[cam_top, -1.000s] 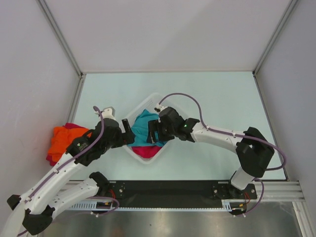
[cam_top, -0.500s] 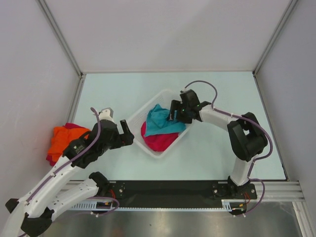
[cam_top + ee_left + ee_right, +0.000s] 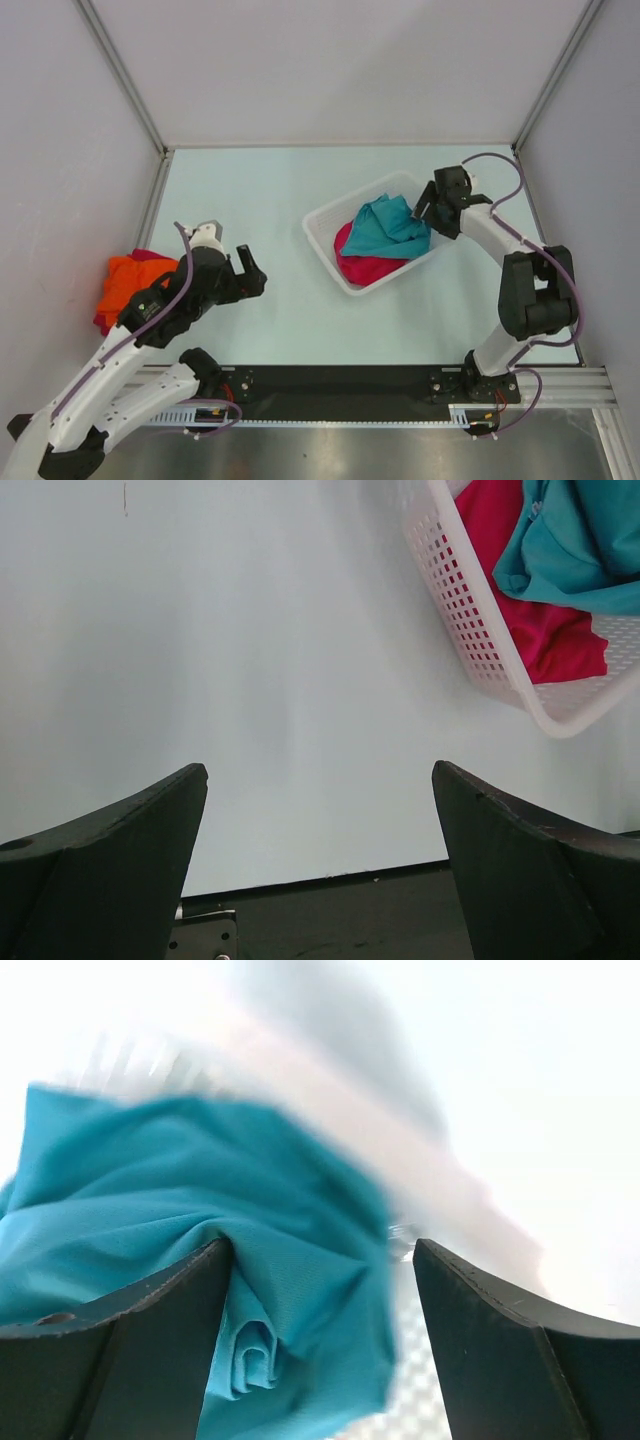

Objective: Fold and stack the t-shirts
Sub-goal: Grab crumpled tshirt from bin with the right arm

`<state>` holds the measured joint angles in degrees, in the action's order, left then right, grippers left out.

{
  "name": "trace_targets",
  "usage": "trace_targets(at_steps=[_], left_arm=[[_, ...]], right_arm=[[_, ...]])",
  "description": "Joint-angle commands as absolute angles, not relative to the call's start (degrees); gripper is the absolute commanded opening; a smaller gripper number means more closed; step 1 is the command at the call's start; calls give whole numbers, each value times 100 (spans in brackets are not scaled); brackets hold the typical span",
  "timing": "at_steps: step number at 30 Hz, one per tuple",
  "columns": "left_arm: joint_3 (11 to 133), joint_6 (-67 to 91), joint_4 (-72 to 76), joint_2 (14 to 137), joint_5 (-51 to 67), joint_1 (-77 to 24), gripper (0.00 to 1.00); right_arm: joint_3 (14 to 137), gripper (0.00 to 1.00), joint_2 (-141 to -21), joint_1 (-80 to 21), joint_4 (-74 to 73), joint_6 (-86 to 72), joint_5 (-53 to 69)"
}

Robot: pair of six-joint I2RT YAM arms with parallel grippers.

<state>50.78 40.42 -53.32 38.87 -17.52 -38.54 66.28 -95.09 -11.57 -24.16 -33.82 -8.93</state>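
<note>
A teal t-shirt (image 3: 388, 228) lies crumpled on a magenta-pink t-shirt (image 3: 365, 268) inside the white lattice basket (image 3: 325, 250). My right gripper (image 3: 430, 212) is at the basket's far right rim, jaws wide apart. In the right wrist view the teal t-shirt (image 3: 200, 1190) and the blurred basket rim (image 3: 330, 1090) sit between the fingers of the right gripper (image 3: 320, 1250); nothing is pinched. An orange t-shirt (image 3: 125, 280) lies on a dark red one (image 3: 103, 320) at the table's left edge. My left gripper (image 3: 245, 272) hangs open over bare table, left of the basket.
The left wrist view shows the left gripper (image 3: 320, 770), bare pale table under it, the basket (image 3: 470, 610) with the magenta-pink t-shirt (image 3: 540, 630) and teal t-shirt (image 3: 580, 540) at upper right, and the black base rail (image 3: 330, 920) at the bottom. Grey walls enclose the table.
The basket with its two t-shirts has slid right and toward the back, moving along with my right gripper. My left gripper has drawn slightly back to the left.
</note>
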Motion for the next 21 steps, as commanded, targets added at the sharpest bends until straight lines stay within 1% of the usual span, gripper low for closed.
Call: trace_targets(at_steps=[1,5,11,13,17,21], left_arm=[[5027,3911,-5247,3771,-1644,-3779,99],[4949,3894,-5212,3700,-1600,-3771,100],[4878,3911,-5203,3674,-1582,-3753,99],[4860,3920,-5177,3648,-1600,-3753,99],[4755,3920,-5010,3726,-1538,-3744,99],[4667,3955,-4808,3893,-1337,-3744,99]], right_arm=[[6478,80,-8983,-879,-2628,-3322,-1441],[6319,80,-8859,-773,-2531,-3305,-1310],[6451,79,-8947,-1124,-2601,-3279,-1318],[6670,79,-8956,-1465,-2759,-3191,-1449],[7224,81,-9000,-2134,-3163,-3015,-2125],[7506,82,-9105,-2496,-3278,-2936,-2154]])
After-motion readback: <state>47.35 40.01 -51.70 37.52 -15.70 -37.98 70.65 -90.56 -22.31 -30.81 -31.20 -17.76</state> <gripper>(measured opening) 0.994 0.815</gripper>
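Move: The teal t-shirt lies crumpled in the bin, its middle about 6 cm left of the right hand, 2 cm nearer the base and some 6 cm below. The bin's middle is about 9 cm left and 3 cm back; the red t-shirt, partly under the teal one, is some 12 cm left and 9 cm back. From the left hand, the teal t-shirt lies roughly 20 cm ahead, 33 cm right and 17 cm below. No grip on cloth yet: the right hand, at the bin's right-hand side, first eases about 3 cm farther right and slightly up. It then turns back left, nearly 8 cm, rising about 3 cm more, towards the teal t-shirt, and ends hanging over it. The wrist swings some 10 degrees counter-clockwise on the way back, its left side dipping, and the fingers stay wide open. ##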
